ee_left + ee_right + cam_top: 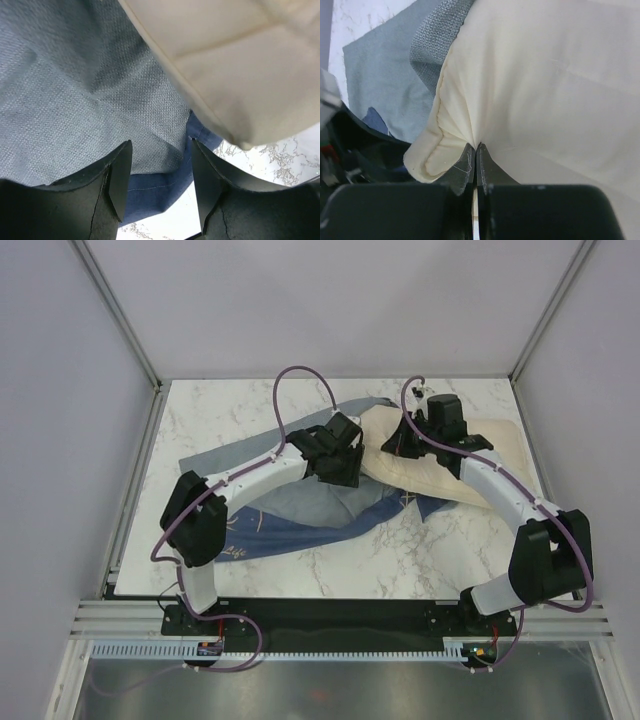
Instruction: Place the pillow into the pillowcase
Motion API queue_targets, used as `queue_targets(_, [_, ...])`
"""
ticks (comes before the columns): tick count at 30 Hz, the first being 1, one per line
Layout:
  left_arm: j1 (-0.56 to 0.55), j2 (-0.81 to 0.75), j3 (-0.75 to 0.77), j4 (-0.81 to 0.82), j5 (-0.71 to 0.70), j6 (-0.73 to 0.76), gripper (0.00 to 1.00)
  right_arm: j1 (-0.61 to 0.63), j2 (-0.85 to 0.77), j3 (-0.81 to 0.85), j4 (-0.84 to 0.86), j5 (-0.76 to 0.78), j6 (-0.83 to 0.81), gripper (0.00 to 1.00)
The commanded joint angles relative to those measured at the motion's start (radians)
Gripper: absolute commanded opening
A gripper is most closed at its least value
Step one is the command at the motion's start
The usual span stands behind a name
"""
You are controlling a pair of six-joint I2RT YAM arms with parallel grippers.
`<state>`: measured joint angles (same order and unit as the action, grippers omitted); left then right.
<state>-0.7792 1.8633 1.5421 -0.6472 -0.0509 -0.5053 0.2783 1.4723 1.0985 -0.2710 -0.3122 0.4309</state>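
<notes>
The cream pillow (500, 445) lies at the right of the marble table, its left end held up over the blue pillowcase (300, 525), which is spread crumpled across the middle. My right gripper (405, 435) is shut on a pinch of the pillow's fabric (545, 90) near a corner; the gripper (475, 147) shows no gap between its fingers. My left gripper (340, 465) hovers over the pillowcase by the pillow's left end. In the left wrist view this gripper (161, 145) is open, with the pillowcase's grey-blue inside (75, 90) and folded hem below it and the pillow (240, 65) beyond.
The marble tabletop (440, 550) is walled by grey panels at the left, back and right. Purple cables loop above both arms. A bare strip of table (260, 160) shows under the pillow's corner.
</notes>
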Motion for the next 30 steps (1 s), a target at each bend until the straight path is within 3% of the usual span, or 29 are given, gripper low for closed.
queue_targets(1, [0.0, 0.034, -0.017, 0.011, -0.047, -0.018, 0.58, -0.025, 0.002, 0.08, 0.085, -0.079, 0.065, 0.0])
queue_targets(14, [0.047, 0.161, -0.051, 0.011, -0.047, -0.018, 0.58, -0.09, -0.02, 0.078, 0.118, -0.157, 0.114, 0.0])
queue_targets(15, [0.047, 0.189, -0.043, 0.346, -0.064, -0.571, 0.84, -0.09, -0.021, 0.078, 0.118, -0.162, 0.115, 0.0])
queue_targets(16, [0.047, 0.197, -0.04, 0.365, -0.192, -0.59, 0.84, -0.088, -0.021, 0.078, 0.118, -0.163, 0.117, 0.0])
queue_targets(18, [0.046, 0.201, -0.062, 0.456, -0.19, -0.608, 0.84, -0.088, -0.023, 0.078, 0.118, -0.166, 0.12, 0.0])
queue_targets(22, [0.032, 0.14, -0.207, 0.457, -0.191, -0.618, 0.84, -0.09, -0.024, 0.078, 0.118, -0.163, 0.117, 0.0])
queue_targets(30, [0.032, 0.189, -0.174, 0.457, -0.191, -0.618, 0.84, -0.09, -0.026, 0.078, 0.119, -0.16, 0.12, 0.0])
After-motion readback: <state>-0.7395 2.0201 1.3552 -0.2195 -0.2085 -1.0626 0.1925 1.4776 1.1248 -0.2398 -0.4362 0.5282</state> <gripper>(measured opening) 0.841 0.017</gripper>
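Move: The open left hand hovers over the pillowcase; the grey fold of its mouth lies about 7 cm ahead, 1 cm to the left and 7 cm below. The pillow's gripped end is some 8 cm ahead and 6 cm to the right, about level, and the blue hem 8 cm back, 2 cm right and 10 cm down. From the right hand, which holds that pillow end, the fold is about 11 cm left, level ahead and 10 cm lower; the blue flap lies 10 cm back, 6 cm right, 15 cm down. The left hand brings its fingers astride the grey fold of the pillowcase mouth beside the pillow end: it sinks about 8 cm, then swings forward some 5 cm, turning about 30 degrees counter-clockwise and spreading its fingers wider without closing. The right hand keeps its pinch on the pillow end, easing up 2 cm and slightly forward with a small roll. ##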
